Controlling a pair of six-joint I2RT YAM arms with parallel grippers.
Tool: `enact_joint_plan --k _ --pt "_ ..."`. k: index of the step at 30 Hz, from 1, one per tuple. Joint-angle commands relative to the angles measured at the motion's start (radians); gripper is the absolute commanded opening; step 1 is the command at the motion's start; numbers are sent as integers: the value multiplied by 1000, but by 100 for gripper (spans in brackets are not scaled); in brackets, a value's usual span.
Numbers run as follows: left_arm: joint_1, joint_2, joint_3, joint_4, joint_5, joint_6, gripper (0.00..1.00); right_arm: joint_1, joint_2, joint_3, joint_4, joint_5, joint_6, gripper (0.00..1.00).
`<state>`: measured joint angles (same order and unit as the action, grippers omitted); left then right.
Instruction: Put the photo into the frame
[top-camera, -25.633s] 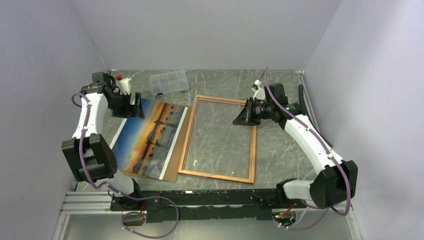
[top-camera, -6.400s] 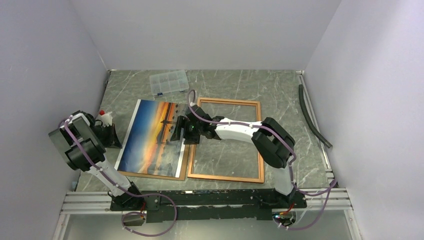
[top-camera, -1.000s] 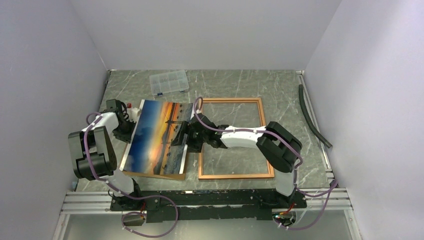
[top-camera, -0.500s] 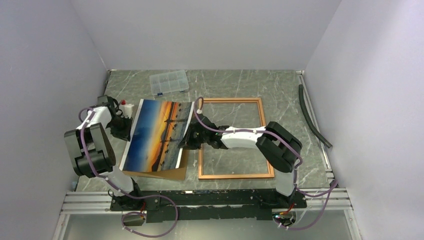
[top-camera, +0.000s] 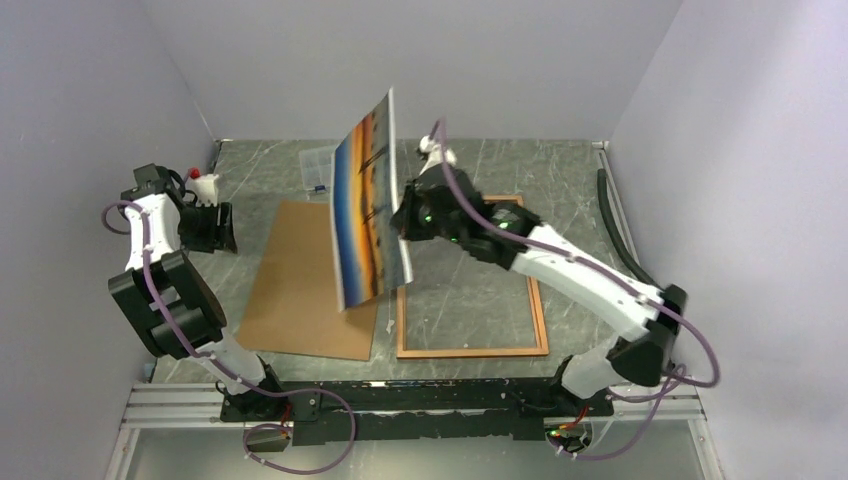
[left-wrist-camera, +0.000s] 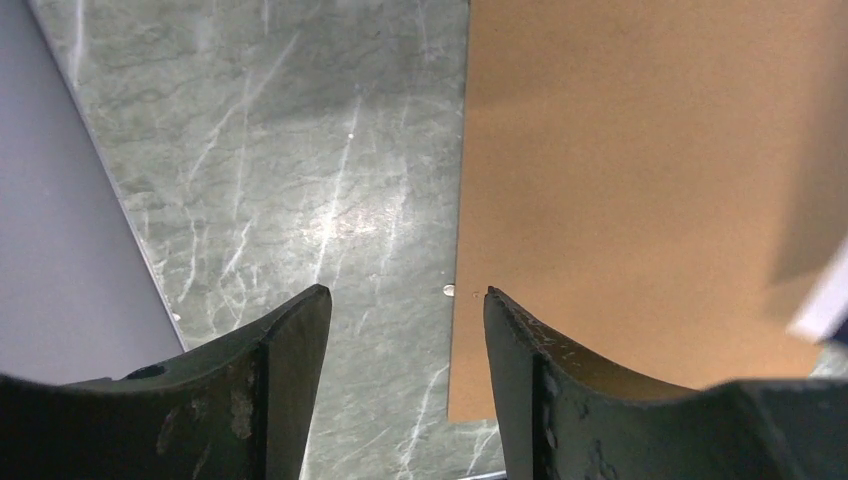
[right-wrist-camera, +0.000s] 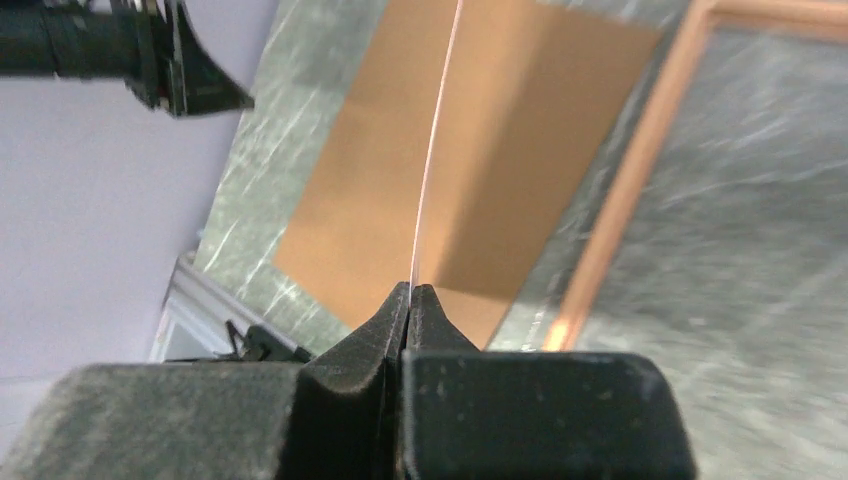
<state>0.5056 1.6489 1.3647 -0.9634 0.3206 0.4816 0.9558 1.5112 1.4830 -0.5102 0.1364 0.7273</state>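
Observation:
The photo (top-camera: 365, 205), a sunset print, hangs almost on edge in the air above the table. My right gripper (top-camera: 401, 222) is shut on its right margin. In the right wrist view the photo (right-wrist-camera: 437, 140) shows as a thin edge-on line running up from the closed right gripper (right-wrist-camera: 410, 288). The frame (top-camera: 538, 300), with its thin orange-red border, lies flat on the table to the right of and below the photo, and its rail (right-wrist-camera: 640, 170) shows there too. My left gripper (top-camera: 214, 228) stands open and empty at the far left. Its fingertips (left-wrist-camera: 405, 292) straddle the board's left edge from above.
A brown backing board (top-camera: 300, 285) lies flat left of the frame, also seen as the board (left-wrist-camera: 650, 180). A clear compartment box (top-camera: 316, 166) sits at the back, partly hidden by the photo. A black hose (top-camera: 618, 225) lies along the right wall.
My right gripper shut on the photo and lifted it off the backing board, tipping it nearly upright. My left gripper partly closed and drew back to the left.

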Motion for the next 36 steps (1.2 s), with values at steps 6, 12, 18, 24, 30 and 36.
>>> enact_joint_plan --k 6,12,18,24,30,36 --pt "-5 -37 7 -54 63 5 62 -3 -171 232 -716 494 -129 0" --pt "-5 -16 8 -54 75 -1 61 -2 -125 424 -990 700 -162 0" --pt "-5 -24 -13 -47 69 5 61 -3 -46 474 -990 771 -197 0" --pt "-6 -33 -21 -43 61 13 61 2 147 365 -990 617 -238 0" --pt "-5 -40 -39 -32 68 8 60 91 311 307 -987 484 -147 0" --pt "-5 -59 -56 -18 75 11 60 101 326 272 -892 332 -63 0"
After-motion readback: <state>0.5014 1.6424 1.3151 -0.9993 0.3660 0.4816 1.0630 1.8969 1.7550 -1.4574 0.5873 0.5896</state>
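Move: The frame the right gripper takes the photo to lies empty on the table, its middle about 10 cm ahead, 15 cm to the right and some 27 cm below. The brown board lies about 10 cm ahead, 20 cm left and equally far down; the plastic box is some 37 cm ahead and 14 cm left. From the left gripper, the frame's middle is roughly 6 cm ahead, 50 cm right and 12 cm below. Keep the photo's edge pinched in the shut right fingers and sweep it about 22 cm to the right while rising some 8 cm, rolling the wrist nearly 70 degrees so the fingers swing from ahead-and-left to mostly down. Then sink about 20 cm over the frame, easing back left and a little towards the base. Let the open left gripper drift slightly right and back. ##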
